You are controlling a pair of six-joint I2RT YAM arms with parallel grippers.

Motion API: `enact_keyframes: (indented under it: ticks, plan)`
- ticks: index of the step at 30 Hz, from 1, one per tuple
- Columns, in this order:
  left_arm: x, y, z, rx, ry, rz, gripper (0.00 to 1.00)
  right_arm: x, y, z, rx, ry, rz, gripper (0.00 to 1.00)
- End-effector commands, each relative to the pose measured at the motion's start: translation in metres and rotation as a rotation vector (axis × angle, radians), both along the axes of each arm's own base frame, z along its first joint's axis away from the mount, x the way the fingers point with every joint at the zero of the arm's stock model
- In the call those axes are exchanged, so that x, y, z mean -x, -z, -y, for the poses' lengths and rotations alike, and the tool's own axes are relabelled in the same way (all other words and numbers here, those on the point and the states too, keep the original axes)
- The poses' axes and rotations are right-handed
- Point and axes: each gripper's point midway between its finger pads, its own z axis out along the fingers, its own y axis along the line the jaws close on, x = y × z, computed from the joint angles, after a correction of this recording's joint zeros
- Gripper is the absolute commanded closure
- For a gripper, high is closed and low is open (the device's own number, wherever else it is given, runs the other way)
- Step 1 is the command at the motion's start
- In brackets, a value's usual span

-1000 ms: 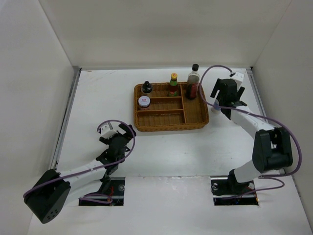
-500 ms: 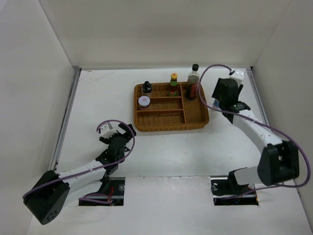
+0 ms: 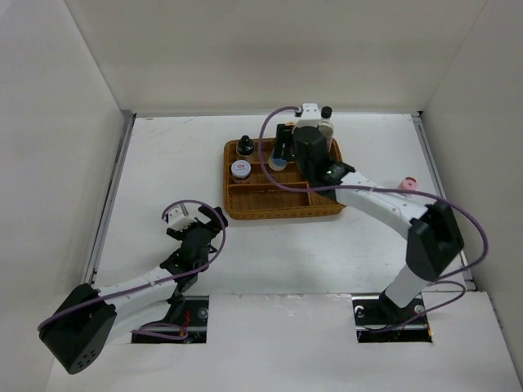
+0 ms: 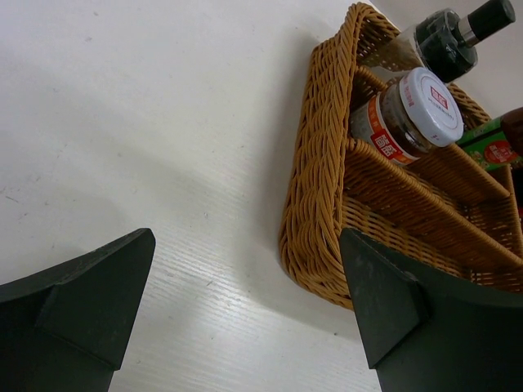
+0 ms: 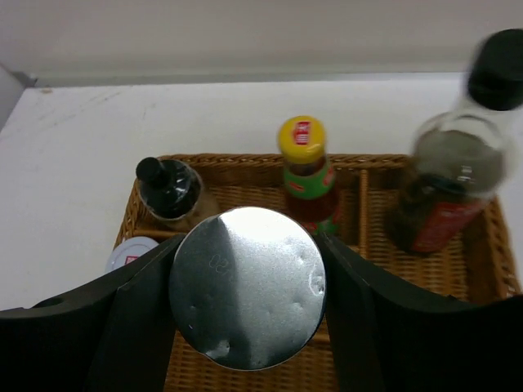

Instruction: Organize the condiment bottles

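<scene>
My right gripper (image 5: 248,245) is shut on the blue-white cylinder (image 5: 247,286), whose silver end faces the wrist camera. From above, it holds the cylinder (image 3: 279,161) over the middle of the brown wicker tray (image 3: 286,214). In the tray's back row stand the squat black-capped bottle (image 5: 167,188), the yellow-capped bottle (image 5: 306,167) and the tall dark-sauce bottle (image 5: 458,175). The white-lidded jar (image 3: 240,170) sits in front of the squat bottle (image 3: 244,146). A pink-lidded shaker (image 3: 406,185) stands on the table right of the tray. My left gripper (image 3: 204,224) rests open and empty near the tray's left front corner.
White walls enclose the table on three sides. In the left wrist view the tray's woven corner (image 4: 315,180) lies just beyond the right fingertip, with the jar (image 4: 413,114) behind it. My right arm (image 3: 384,204) stretches across the tray's right side.
My right gripper closed on the cylinder beside the tray's right edge, then swung left with it over the tray. The pink-lidded shaker now shows. The left arm stayed still.
</scene>
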Motion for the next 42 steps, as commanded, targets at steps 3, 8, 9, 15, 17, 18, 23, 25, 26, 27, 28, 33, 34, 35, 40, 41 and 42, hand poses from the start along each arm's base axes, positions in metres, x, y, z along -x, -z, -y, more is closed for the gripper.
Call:
enact_keyframes:
  ticks: [3, 8, 9, 15, 17, 18, 23, 25, 26, 27, 28, 33, 34, 35, 40, 41, 42]
  plan:
    - [-0.005, -0.02, 0.006, 0.056, 0.004, 0.064, 0.0, -0.023, -0.042, -0.056, -0.103, -0.068, 0.121, 0.44]
    - [-0.005, -0.018, 0.006, 0.05, 0.005, 0.056, 0.0, -0.027, -0.008, -0.078, -0.038, -0.089, 0.074, 0.44]
    - [-0.005, -0.019, 0.007, 0.053, 0.007, 0.059, 0.0, -0.026, -0.001, -0.08, -0.03, -0.089, 0.064, 0.44]
    - [-0.005, -0.018, 0.008, 0.051, 0.009, 0.056, 0.0, -0.028, 0.044, -0.09, 0.03, -0.096, -0.003, 0.4]
    - [-0.005, -0.018, 0.007, 0.053, 0.007, 0.059, 0.0, -0.029, 0.058, -0.093, 0.045, -0.099, -0.025, 0.38]
    - [-0.005, -0.018, 0.007, 0.051, 0.007, 0.056, 0.0, -0.029, 0.064, -0.093, 0.051, -0.1, -0.033, 0.38]
    - [-0.005, -0.018, 0.008, 0.052, 0.009, 0.057, 0.0, -0.024, 0.056, -0.094, 0.04, -0.102, -0.026, 0.24]
    - [-0.005, -0.017, 0.007, 0.049, 0.007, 0.054, 0.0, -0.02, 0.043, -0.091, 0.035, -0.102, -0.005, 0.14]
    - [-0.005, -0.015, 0.007, 0.043, 0.006, 0.047, 0.0, -0.017, 0.033, -0.09, 0.028, -0.103, 0.004, 0.1]
    - [-0.006, -0.014, 0.007, 0.041, 0.005, 0.044, 0.0, -0.014, 0.023, -0.086, 0.021, -0.101, 0.012, 0.07]
    - [-0.006, -0.014, 0.007, 0.04, 0.005, 0.043, 0.0, -0.01, 0.013, -0.082, 0.008, -0.1, 0.02, 0.05]
    - [-0.006, -0.017, 0.004, 0.048, -0.001, 0.053, 0.0, 0.023, -0.028, -0.035, -0.051, -0.058, 0.077, 0.0]
    - [-0.006, -0.017, 0.005, 0.046, 0.002, 0.051, 0.0, 0.027, -0.033, -0.014, -0.065, -0.022, 0.088, 0.0]
    - [-0.006, -0.017, 0.006, 0.047, 0.011, 0.049, 0.0, 0.032, -0.034, 0.009, -0.073, 0.022, 0.094, 0.0]
    - [-0.005, -0.023, 0.006, 0.068, 0.025, 0.069, 0.0, 0.061, -0.013, 0.159, -0.12, 0.371, 0.11, 0.01]
    - [-0.005, -0.022, 0.006, 0.065, 0.024, 0.066, 0.0, 0.07, -0.005, 0.192, -0.13, 0.458, 0.109, 0.0]
    - [-0.005, -0.021, 0.006, 0.062, 0.025, 0.062, 0.0, 0.08, 0.004, 0.224, -0.145, 0.544, 0.11, 0.0]
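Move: My right hand holds the white-capped seasoning bottle over the tray; its place in the middle row is about 8 cm to my left, 2 cm ahead and some 14 cm down. The white-lidded jar stands 8 cm left of that place, the black-capped bottle 7 cm left and 7 cm beyond it, the yellow-capped bottle 8 cm right and 7 cm beyond. From my left hand that place is about 17 cm ahead and 23 cm right, slightly above. I lower the held bottle about 11 cm with my right hand while carrying it some 8 cm left, down into the tray beside the white-lidded jar, tipping slightly downward. There I open my fingers wide and let go, rise and draw back off the bottle, then sweep right, turning clockwise, away from the filled side of the tray. ##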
